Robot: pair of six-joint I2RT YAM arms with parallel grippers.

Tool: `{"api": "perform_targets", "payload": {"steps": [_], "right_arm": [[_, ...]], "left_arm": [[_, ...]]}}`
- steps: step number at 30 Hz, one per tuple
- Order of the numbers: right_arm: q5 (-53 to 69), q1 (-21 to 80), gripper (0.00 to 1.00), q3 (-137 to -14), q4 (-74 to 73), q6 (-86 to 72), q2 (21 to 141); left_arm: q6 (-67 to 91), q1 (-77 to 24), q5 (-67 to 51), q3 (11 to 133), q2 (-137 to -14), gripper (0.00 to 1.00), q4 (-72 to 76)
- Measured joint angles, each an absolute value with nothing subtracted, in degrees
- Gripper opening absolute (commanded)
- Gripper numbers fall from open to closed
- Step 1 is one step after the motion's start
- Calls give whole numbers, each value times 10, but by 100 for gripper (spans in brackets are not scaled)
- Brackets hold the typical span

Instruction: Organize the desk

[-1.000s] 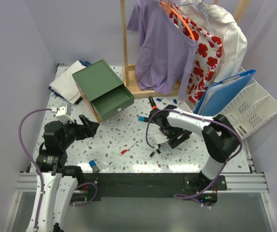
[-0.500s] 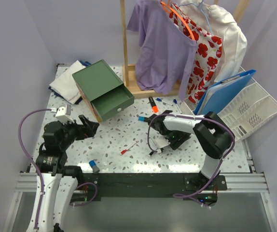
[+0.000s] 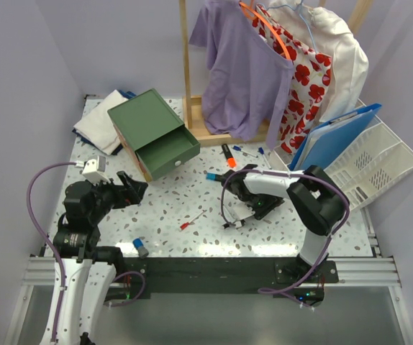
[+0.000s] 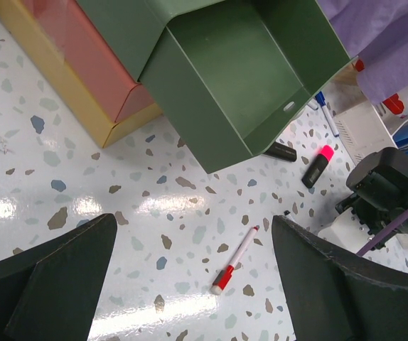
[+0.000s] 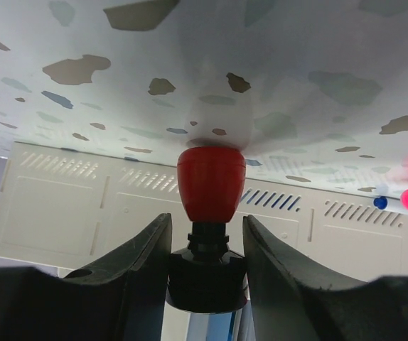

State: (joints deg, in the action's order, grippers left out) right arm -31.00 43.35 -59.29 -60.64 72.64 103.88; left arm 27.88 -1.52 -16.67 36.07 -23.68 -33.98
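Observation:
The desk [image 3: 192, 194] is white with coloured speckles. My right gripper [image 3: 244, 213] lies low over its middle. In the right wrist view both fingers of the right gripper [image 5: 205, 234] press the black body of a red-tipped marker [image 5: 210, 183], whose tip points at the desk surface. My left gripper [image 3: 134, 185] hangs open over the left part of the desk, holding nothing. In the left wrist view the left gripper [image 4: 193, 284] frames a red-capped white pen [image 4: 234, 261] lying on the desk.
An open green drawer box [image 3: 149, 129] stands at the back left beside folded cloth [image 3: 102, 122]. A clothes rack [image 3: 257, 65], blue folder [image 3: 336, 140] and white file tray [image 3: 379, 162] fill the back right. An orange highlighter [image 3: 229, 156], blue marker [image 3: 212, 175] and blue-capped item [image 3: 140, 247] lie loose.
My right gripper has dropped lower toward the desk and drawn its jaws in around the marker. The left arm has not moved.

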Motion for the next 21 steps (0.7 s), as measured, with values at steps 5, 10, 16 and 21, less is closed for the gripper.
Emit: {"api": "perform_targets", "payload": {"steps": [5, 10, 16, 21], "right_arm": [[-303, 433, 10, -595, -611, 722, 1037], [-253, 433, 6, -660, -652, 696, 1021], [-157, 433, 4, -797, -693, 648, 959], [-67, 433, 4, -926, -728, 604, 942]], "left_arm": [[279, -15, -167, 361, -237, 96, -340], [279, -15, -166, 361, -237, 95, -340], [279, -15, -161, 361, -237, 96, -340], [279, -15, -156, 361, -237, 96, -340]]}}
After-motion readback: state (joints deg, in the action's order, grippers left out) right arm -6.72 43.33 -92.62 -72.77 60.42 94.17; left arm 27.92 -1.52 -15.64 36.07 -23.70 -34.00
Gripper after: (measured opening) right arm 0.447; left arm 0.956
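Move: The stamp, red and black, is already pinched by its black upper part in the right hand; the open green drawer lies about 36 cm to that hand's left, 10 cm farther out and some 12 cm higher. Between them on the table, 5 cm below the hand, lie the pink highlighter, 9 cm left and 7 cm ahead, and the blue highlighter, 20 cm left and 10 cm ahead. From the left hand the drawer is roughly 14 cm ahead, 9 cm right and 5 cm lower. Keeping its pinch on the stamp, the right hand lifts it clear of the table and sweeps up some 14 cm and left about 12 cm, gathering speed, towards the open green drawer. On the way the wrist rolls some 40 degrees, its left side rising, so that the fingers, at first slanting down to the right, come to point almost straight down. ##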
